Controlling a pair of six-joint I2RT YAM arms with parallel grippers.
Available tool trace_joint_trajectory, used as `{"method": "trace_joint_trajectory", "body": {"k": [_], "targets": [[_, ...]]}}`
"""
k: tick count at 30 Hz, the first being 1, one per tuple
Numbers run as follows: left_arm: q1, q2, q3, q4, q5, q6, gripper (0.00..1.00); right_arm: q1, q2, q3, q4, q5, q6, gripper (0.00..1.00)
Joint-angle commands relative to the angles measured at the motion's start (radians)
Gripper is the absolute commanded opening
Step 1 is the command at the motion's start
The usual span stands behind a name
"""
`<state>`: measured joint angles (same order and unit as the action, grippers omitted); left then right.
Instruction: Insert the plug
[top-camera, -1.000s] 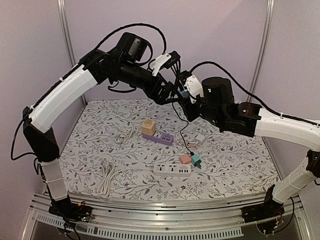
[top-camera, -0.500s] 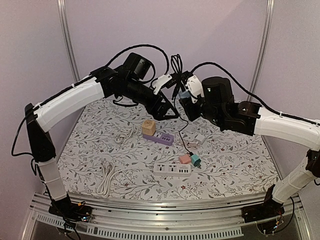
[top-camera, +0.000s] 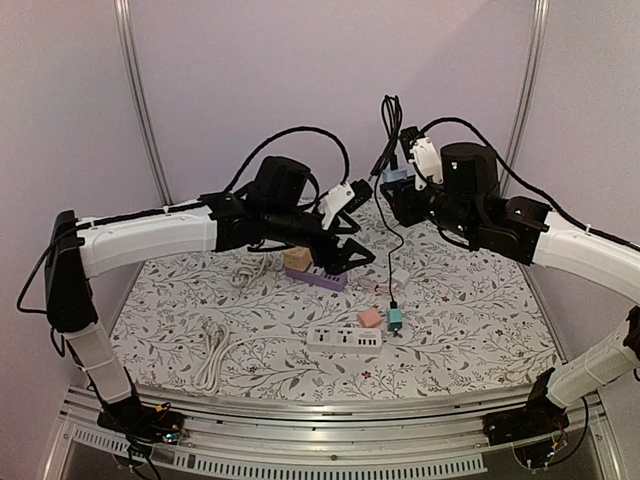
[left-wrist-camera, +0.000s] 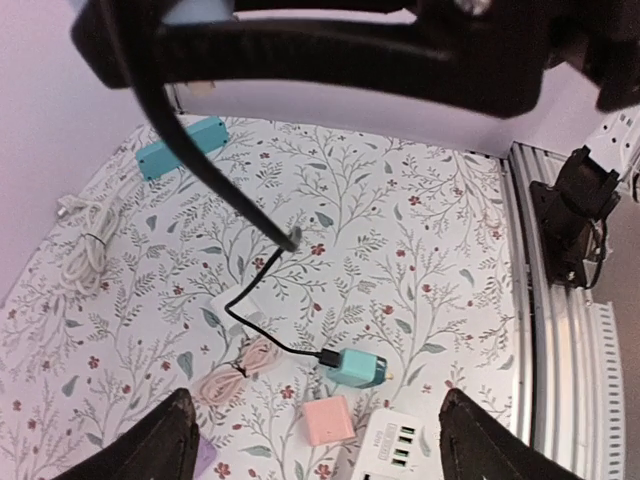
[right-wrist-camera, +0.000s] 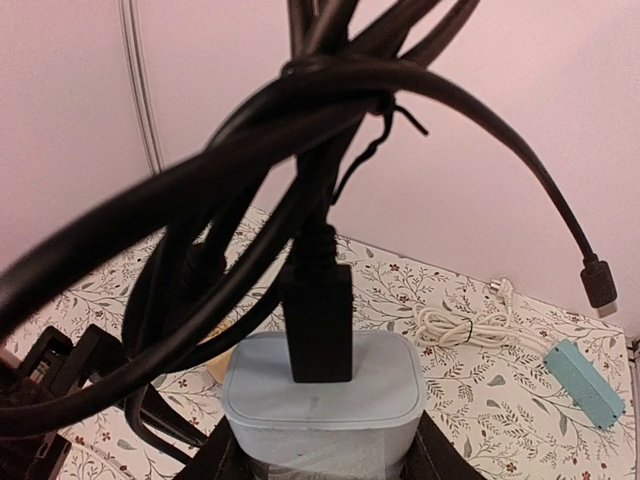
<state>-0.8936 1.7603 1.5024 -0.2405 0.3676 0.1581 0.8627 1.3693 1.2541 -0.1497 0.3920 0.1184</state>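
The plug, a pale blue charger block with a black USB connector stuck in its top, is held high above the table. My right gripper is shut on its sides, and it also shows from above. A tied black cable bundle stands above it, and one strand hangs toward the mat. My left gripper is open and empty, high above the table. Between its fingers I see a white power strip, a pink cube and a teal plug.
The white power strip lies near the front centre, with the pink cube and teal plug beside it. A tan block sits on the purple strip. White cable coils lie at left. A teal bar lies at the back.
My left arm has swung down and away from the right gripper. The right gripper has moved to the right with the plug and its cable bundle.
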Motion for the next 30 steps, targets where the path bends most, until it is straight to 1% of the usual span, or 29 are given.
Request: {"method": "trace_joint_trajectory", "body": {"k": [1, 4, 7, 9, 11, 15, 18, 21, 24, 25, 26, 27, 28, 30], "targets": [[0.005, 0.024, -0.079, 0.352, -0.034, -0.019, 0.76, -0.007, -0.039, -0.019, 0.027, -0.021, 0.038, 0.00], [0.005, 0.064, -0.094, 0.473, 0.008, -0.037, 0.74, -0.008, -0.030, -0.010, 0.027, -0.011, 0.036, 0.00], [0.003, 0.094, -0.130, 0.611, 0.071, -0.113, 0.78, -0.008, -0.017, -0.008, 0.029, 0.002, 0.039, 0.00], [-0.002, 0.104, -0.162, 0.706, 0.078, -0.144, 0.78, -0.008, -0.012, -0.010, 0.027, 0.015, 0.042, 0.00], [-0.004, 0.118, -0.179, 0.768, 0.048, -0.167, 0.71, -0.008, -0.012, -0.009, 0.028, 0.023, 0.045, 0.00], [-0.008, 0.132, -0.223, 0.888, 0.019, -0.180, 0.52, -0.007, 0.002, 0.012, 0.024, 0.004, 0.040, 0.00], [-0.017, 0.131, -0.227, 0.944, 0.015, -0.180, 0.47, -0.007, 0.020, 0.028, 0.013, -0.002, 0.035, 0.00], [-0.018, 0.146, -0.196, 0.916, -0.028, -0.212, 0.40, -0.007, 0.026, 0.029, 0.012, 0.004, 0.038, 0.00], [-0.019, 0.158, -0.176, 0.917, -0.010, -0.212, 0.33, -0.007, 0.026, 0.024, 0.010, 0.002, 0.037, 0.00], [-0.021, 0.158, -0.177, 0.921, 0.011, -0.197, 0.28, -0.008, 0.025, 0.023, 0.007, 0.002, 0.036, 0.00], [-0.027, 0.155, -0.180, 0.921, 0.019, -0.169, 0.22, -0.007, 0.024, 0.021, 0.003, 0.001, 0.027, 0.00], [-0.033, 0.150, -0.188, 0.923, 0.010, -0.141, 0.05, -0.008, 0.024, 0.020, -0.002, 0.001, 0.019, 0.00], [-0.039, 0.143, -0.198, 0.924, -0.005, -0.114, 0.00, -0.010, 0.023, 0.017, -0.008, 0.005, 0.007, 0.00], [-0.042, 0.119, -0.220, 0.917, -0.007, -0.075, 0.00, -0.029, 0.018, -0.001, -0.023, 0.021, -0.019, 0.00]]}}
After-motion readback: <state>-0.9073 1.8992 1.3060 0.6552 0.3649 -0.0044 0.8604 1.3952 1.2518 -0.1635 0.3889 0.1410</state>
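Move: The black cord running from the light-blue plug down to the teal plug hangs about 5 cm to the right of my open left hand, 3 cm farther out and 2 cm higher. The light-blue plug, gripped by my right hand, is some 6 cm ahead, 7 cm right and 9 cm above the left. On the table about 24 cm below, both roughly 1 cm ahead, lie the teal plug 12 cm right and the pink block 6 cm right. From my right hand, the cord is about 2 cm back, 3 cm left and 6 cm down. I bring my left hand about 4 cm right towards the hanging cord, up some 3 cm and a little forward, tilting the fingers up by roughly 30 degrees until they point level to the right. As I get there I shut them from nearly wide open and pinch the cord just below my right gripper. My right hand keeps its hold on the light-blue plug, sinking about 1.5 cm late on. ##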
